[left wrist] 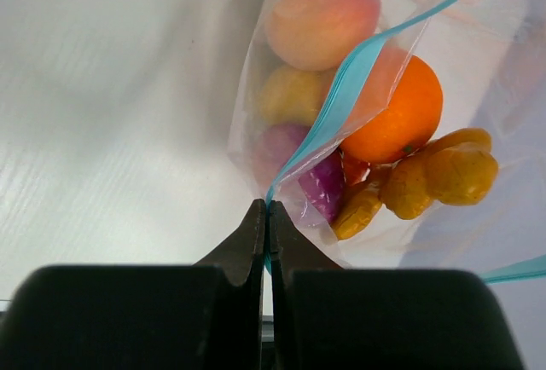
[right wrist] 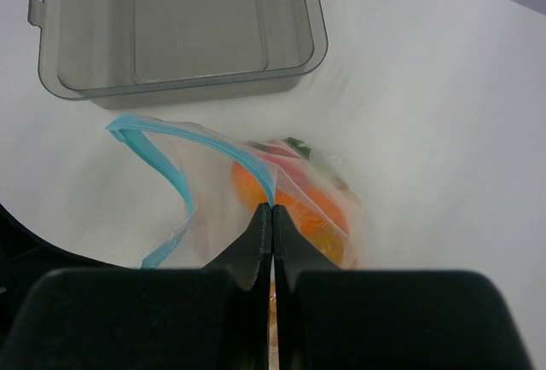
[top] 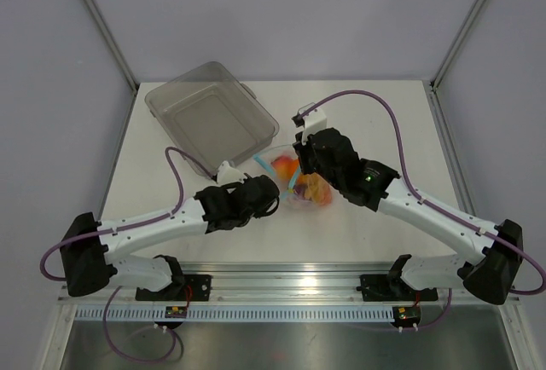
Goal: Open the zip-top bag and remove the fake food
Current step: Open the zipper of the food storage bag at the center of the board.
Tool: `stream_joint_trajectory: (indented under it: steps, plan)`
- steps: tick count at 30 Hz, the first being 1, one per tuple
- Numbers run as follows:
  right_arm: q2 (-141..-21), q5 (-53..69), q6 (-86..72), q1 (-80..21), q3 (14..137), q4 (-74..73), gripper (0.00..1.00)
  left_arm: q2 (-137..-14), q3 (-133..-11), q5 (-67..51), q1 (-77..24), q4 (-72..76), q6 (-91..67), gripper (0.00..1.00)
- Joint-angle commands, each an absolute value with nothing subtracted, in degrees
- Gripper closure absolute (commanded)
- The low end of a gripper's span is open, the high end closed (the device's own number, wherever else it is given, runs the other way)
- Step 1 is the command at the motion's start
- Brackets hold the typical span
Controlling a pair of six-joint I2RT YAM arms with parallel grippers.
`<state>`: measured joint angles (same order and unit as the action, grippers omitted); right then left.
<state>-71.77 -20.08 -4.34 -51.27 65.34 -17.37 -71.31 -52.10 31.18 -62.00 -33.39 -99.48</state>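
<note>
The clear zip-top bag (top: 300,184) lies mid-table between both arms, its light-blue zip strip (left wrist: 341,101) parted into a loop. Inside sits the fake food (left wrist: 388,118): an orange, a peach, a yellow piece, a purple piece and golden lumps. My left gripper (left wrist: 268,210) is shut on the near zip strip at the bag's left side. My right gripper (right wrist: 272,210) is shut on the other lip of the strip (right wrist: 247,161), with orange fruit (right wrist: 316,216) just beyond its tips. In the top view both grippers (top: 271,193) (top: 300,165) meet at the bag's mouth.
A rigid clear rectangular tub (top: 209,112) stands at the back left, close behind the bag (right wrist: 179,25). Purple cables loop over the table from both arms. The table's metal frame edges run along the left, right and near sides.
</note>
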Motion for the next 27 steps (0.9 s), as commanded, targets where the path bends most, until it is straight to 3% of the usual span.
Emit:
stream_joint_trajectory:
  steps: [1,7,11,14,16,18,19,22,27]
  plan:
    - [-72.07,-21.18,-3.52,-50.98,66.18,-14.77,1.00,-74.35,-57.30,36.21,-63.19,-44.11,-102.04,1.00]
    - [-72.16,-21.00,-3.69,-50.98,66.09,-14.85,1.00,-80.50,-67.14,42.27,-67.31,-58.08,-106.95,1.00]
    - [-72.33,-20.74,-3.69,-51.06,66.09,-14.85,1.00,-81.39,-70.22,45.43,-68.99,-65.12,-112.58,0.94]
    - [-72.60,-20.65,-3.87,-50.98,66.27,-14.85,1.00,-79.64,-69.26,45.62,-69.43,-65.22,-113.02,0.84]
    - [-72.60,-20.57,-3.87,-50.98,66.09,-14.68,1.00,-78.49,-68.30,45.79,-69.78,-64.78,-113.46,0.74]
    - [-72.60,-20.57,-3.95,-50.98,66.09,-14.68,1.00,-76.30,-66.54,46.93,-70.13,-63.55,-113.64,0.57]
    - [-72.51,-20.39,-3.87,-50.98,66.18,-14.68,1.00,-75.59,-66.10,47.11,-70.31,-63.11,-113.64,0.31]
    - [-72.42,-20.30,-3.87,-50.98,66.18,-14.76,1.00,-73.13,-64.16,48.07,-70.31,-61.79,-113.64,0.02]
    - [-72.42,-20.13,-3.87,-50.98,66.09,-14.68,1.00,-69.53,-62.67,51.41,-70.31,-60.29,-111.97,0.01]
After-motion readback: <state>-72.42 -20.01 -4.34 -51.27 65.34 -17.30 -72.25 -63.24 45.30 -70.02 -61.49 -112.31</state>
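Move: My left hand is shut on the near-left stretch of the bag's blue zip edge, right at its fingertips. From that hand the bag's food lies about 9 cm ahead, 7 cm to the right and 10 cm down; the orange is some 12 cm ahead and 5 cm right, and the clear tray 28 cm ahead and 19 cm left. From my right hand, which grips the far edge, the food is about 2 cm ahead and some 20 cm below. I draw my left hand back a couple of centimetres, still shut on the blue zip edge and rolling so its left side rises some 15 degrees. Then I spread the fingers wide to let go, and carry the hand off to the left and up, away from the food, by about 4 cm and 3 cm. My right hand stays put and keeps its pinch on the far edge. ##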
